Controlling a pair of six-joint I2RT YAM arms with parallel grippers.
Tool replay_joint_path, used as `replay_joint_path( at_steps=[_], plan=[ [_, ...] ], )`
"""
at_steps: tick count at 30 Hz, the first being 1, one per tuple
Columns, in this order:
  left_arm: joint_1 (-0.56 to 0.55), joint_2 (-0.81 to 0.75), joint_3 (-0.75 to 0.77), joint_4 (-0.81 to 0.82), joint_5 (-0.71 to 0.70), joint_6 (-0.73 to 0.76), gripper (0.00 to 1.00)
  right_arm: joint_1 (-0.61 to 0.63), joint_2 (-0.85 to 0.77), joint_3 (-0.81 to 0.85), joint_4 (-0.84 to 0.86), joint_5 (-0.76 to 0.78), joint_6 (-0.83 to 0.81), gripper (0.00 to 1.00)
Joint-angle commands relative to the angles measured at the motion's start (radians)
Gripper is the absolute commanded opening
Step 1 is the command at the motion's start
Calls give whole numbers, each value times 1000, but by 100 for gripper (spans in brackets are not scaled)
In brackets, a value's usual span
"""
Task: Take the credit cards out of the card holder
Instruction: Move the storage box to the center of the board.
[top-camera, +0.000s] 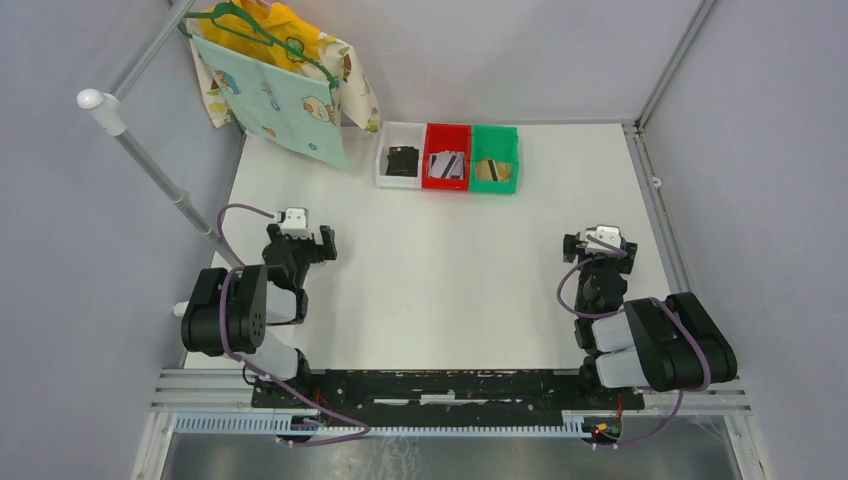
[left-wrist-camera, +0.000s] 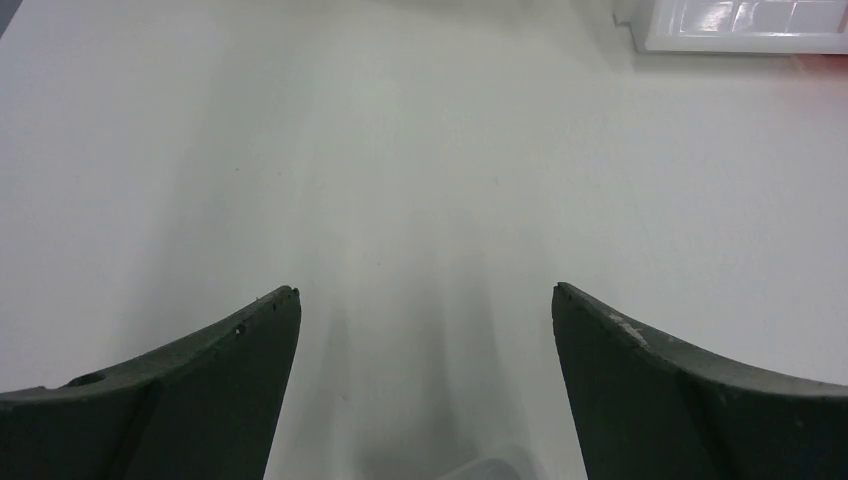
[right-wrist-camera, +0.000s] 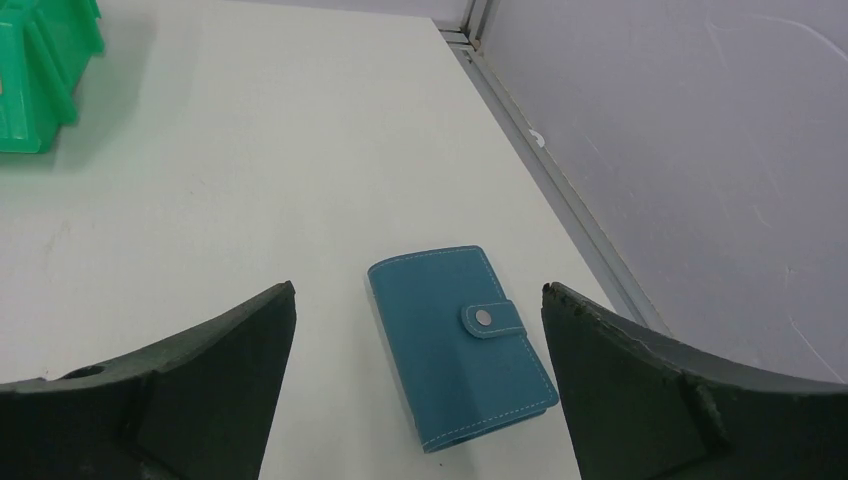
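The card holder (right-wrist-camera: 455, 345) is a teal-blue wallet lying closed on the white table, its strap tab snapped shut. It shows only in the right wrist view, just ahead of and between the open fingers of my right gripper (right-wrist-camera: 418, 290). In the top view my right gripper (top-camera: 600, 248) covers it. No credit cards show at the wallet. Cards lie in the far bins: a black one (top-camera: 402, 161), white-grey ones (top-camera: 447, 165) and a gold-tan one (top-camera: 492, 170). My left gripper (top-camera: 300, 238) is open and empty over bare table (left-wrist-camera: 425, 295).
White (top-camera: 384, 150), red (top-camera: 446, 130) and green (top-camera: 495, 131) bins stand side by side at the table's far edge. A pale patterned cloth (top-camera: 270, 95) hangs on a green hanger at the back left. The frame rail (right-wrist-camera: 560, 190) runs close to the wallet's right.
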Motion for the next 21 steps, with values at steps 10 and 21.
replay_joint_path(
  at_steps=[10, 21],
  plan=[
    [19, -85, -5, 39, 27, -1, 100, -14, -31, -109, 3, 6, 37, 98],
    [38, -354, 296, -721, 163, 82, 100, 99, -304, 128, -589, 231, 127, 98]
  ],
)
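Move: The storage box's middle lies about 23 cm ahead of the left hand, 31 cm to its right and a little lower; its white compartment is some 22 cm ahead and 21 cm right. From the right hand, the box's middle is about 28 cm ahead, 31 cm left and 8 cm down; its green compartment is 28 cm ahead and 20 cm left, and the blue card holder lies below, some 4 cm ahead and 2 cm right. Fingers still wide open, the left hand rises about 6 cm over bare table, edging forward only late. ##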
